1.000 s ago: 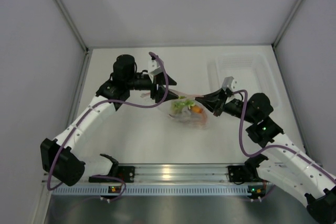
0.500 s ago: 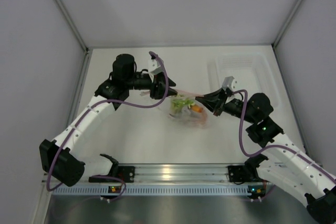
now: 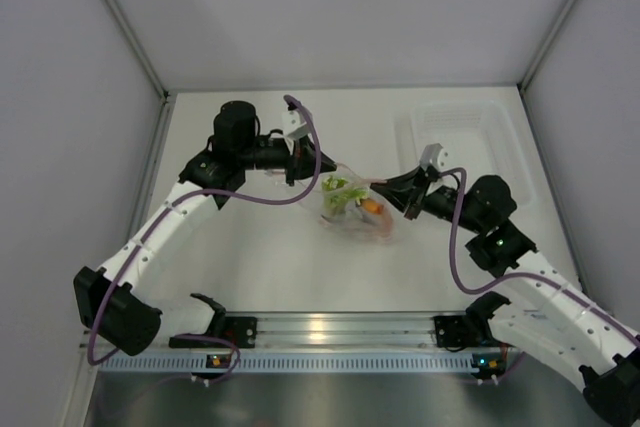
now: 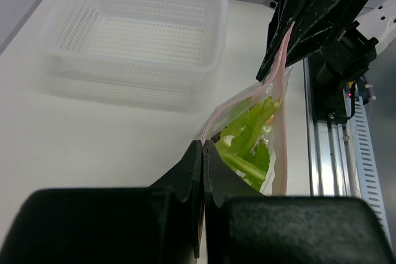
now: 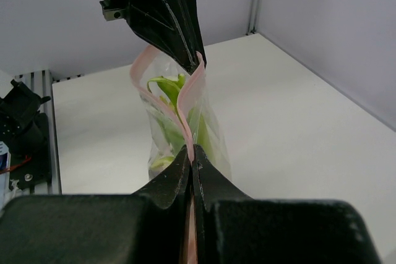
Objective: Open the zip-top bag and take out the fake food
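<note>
The zip-top bag [image 3: 352, 211] hangs between both arms at mid-table, its pink zip strips parted into a gaping mouth. My left gripper [image 3: 322, 169] is shut on the bag's left strip; in the left wrist view the left gripper [image 4: 203, 144] pinches the rim of the bag [image 4: 277, 153]. From the other side, my right gripper [image 3: 386, 186] is shut on the opposite strip, seen up close as the right gripper [image 5: 190, 150] on the bag [image 5: 213, 134]. The fake food is inside: green leafy pieces [image 4: 250, 129] and an orange piece [image 3: 373, 208].
A clear perforated tray [image 3: 462, 133] stands at the back right; in the left wrist view the tray [image 4: 133, 35] lies beyond the bag. The metal rail [image 3: 330, 329] with both arm bases runs along the near edge. Grey walls close in three sides.
My left gripper was open beside the bag's rim and has closed on the strip. The bag's mouth has spread a little and the right gripper has kept its hold.
</note>
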`<move>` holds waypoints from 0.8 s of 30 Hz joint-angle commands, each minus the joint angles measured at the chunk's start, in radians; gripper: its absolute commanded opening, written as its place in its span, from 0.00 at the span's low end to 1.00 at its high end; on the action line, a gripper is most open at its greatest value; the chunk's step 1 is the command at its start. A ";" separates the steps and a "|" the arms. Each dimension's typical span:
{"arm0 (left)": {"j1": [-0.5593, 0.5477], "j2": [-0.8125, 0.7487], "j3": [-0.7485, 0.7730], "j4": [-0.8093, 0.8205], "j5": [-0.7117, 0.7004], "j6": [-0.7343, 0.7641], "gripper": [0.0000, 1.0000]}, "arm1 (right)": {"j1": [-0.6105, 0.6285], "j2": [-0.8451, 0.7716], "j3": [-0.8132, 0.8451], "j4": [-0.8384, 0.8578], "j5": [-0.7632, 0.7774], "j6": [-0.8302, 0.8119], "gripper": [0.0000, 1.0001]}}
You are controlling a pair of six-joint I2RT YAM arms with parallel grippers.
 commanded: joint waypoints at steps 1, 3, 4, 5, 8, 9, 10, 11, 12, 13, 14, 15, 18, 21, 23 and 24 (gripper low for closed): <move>-0.015 -0.024 0.049 0.018 -0.062 -0.013 0.00 | -0.010 0.016 0.032 0.057 0.016 -0.003 0.00; -0.034 -0.027 0.052 0.018 -0.134 -0.014 0.00 | -0.012 0.019 0.043 0.052 0.023 -0.003 0.00; -0.038 -0.027 0.054 0.018 -0.160 -0.017 0.00 | -0.010 0.022 0.048 0.051 0.033 -0.003 0.00; -0.048 -0.027 0.058 0.018 -0.204 -0.017 0.00 | -0.010 0.028 0.052 0.048 0.035 -0.003 0.00; -0.064 -0.024 0.072 0.019 -0.343 -0.042 0.00 | -0.010 0.045 0.075 0.038 0.078 0.008 0.00; -0.069 -0.020 0.083 0.027 -0.387 -0.068 0.00 | -0.012 0.051 0.090 0.022 0.102 0.024 0.00; -0.072 -0.017 0.089 0.027 -0.431 -0.080 0.00 | -0.012 0.064 0.100 0.015 0.162 0.037 0.01; -0.078 -0.012 0.097 0.032 -0.474 -0.097 0.00 | -0.010 0.071 0.109 0.008 0.202 0.057 0.17; -0.080 -0.004 0.109 0.035 -0.551 -0.129 0.00 | -0.012 0.077 0.136 -0.029 0.252 0.102 0.27; -0.080 -0.001 0.117 0.035 -0.576 -0.141 0.00 | -0.010 0.087 0.149 -0.046 0.347 0.127 0.29; -0.081 0.003 0.121 0.039 -0.605 -0.157 0.00 | -0.012 0.090 0.160 -0.064 0.384 0.149 0.30; -0.081 0.006 0.124 0.045 -0.673 -0.181 0.00 | -0.010 0.094 0.187 -0.102 0.413 0.187 0.32; -0.083 0.014 0.152 0.047 -0.763 -0.264 0.00 | -0.010 0.113 0.245 -0.165 0.519 0.287 0.53; -0.081 0.002 0.170 0.050 -0.887 -0.377 0.00 | -0.012 0.134 0.278 -0.219 0.590 0.437 0.58; -0.081 -0.001 0.181 0.050 -0.929 -0.427 0.00 | -0.010 0.163 0.281 -0.213 0.564 0.541 0.58; -0.081 -0.003 0.180 0.053 -0.970 -0.486 0.00 | -0.010 0.174 0.273 -0.195 0.549 0.663 0.57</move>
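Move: Both closed grippers hold the bag's rim at nearly one height, with the fake food hanging below the mouth. From the left hand the green fake food lies about 3 cm back, 3 cm right and 9 cm down, the orange piece 4 cm back, 8 right and 10 down. From the right hand the green food is roughly 1 cm ahead, 5 left and 9 down, the orange piece straight below by 10; the white tray lies about 17 ahead, 27 right and 23 down. Keep the left gripper shut on the bag's rim and carry it forward about 9 cm, then increasingly left and up as well, swinging its fingers counter-clockwise by some 45 degrees from pointing right towards forward. Follow forward with the right gripper, opening it to just over half to let go of its side of the rim, and draw it up and slightly right while turning clockwise. ##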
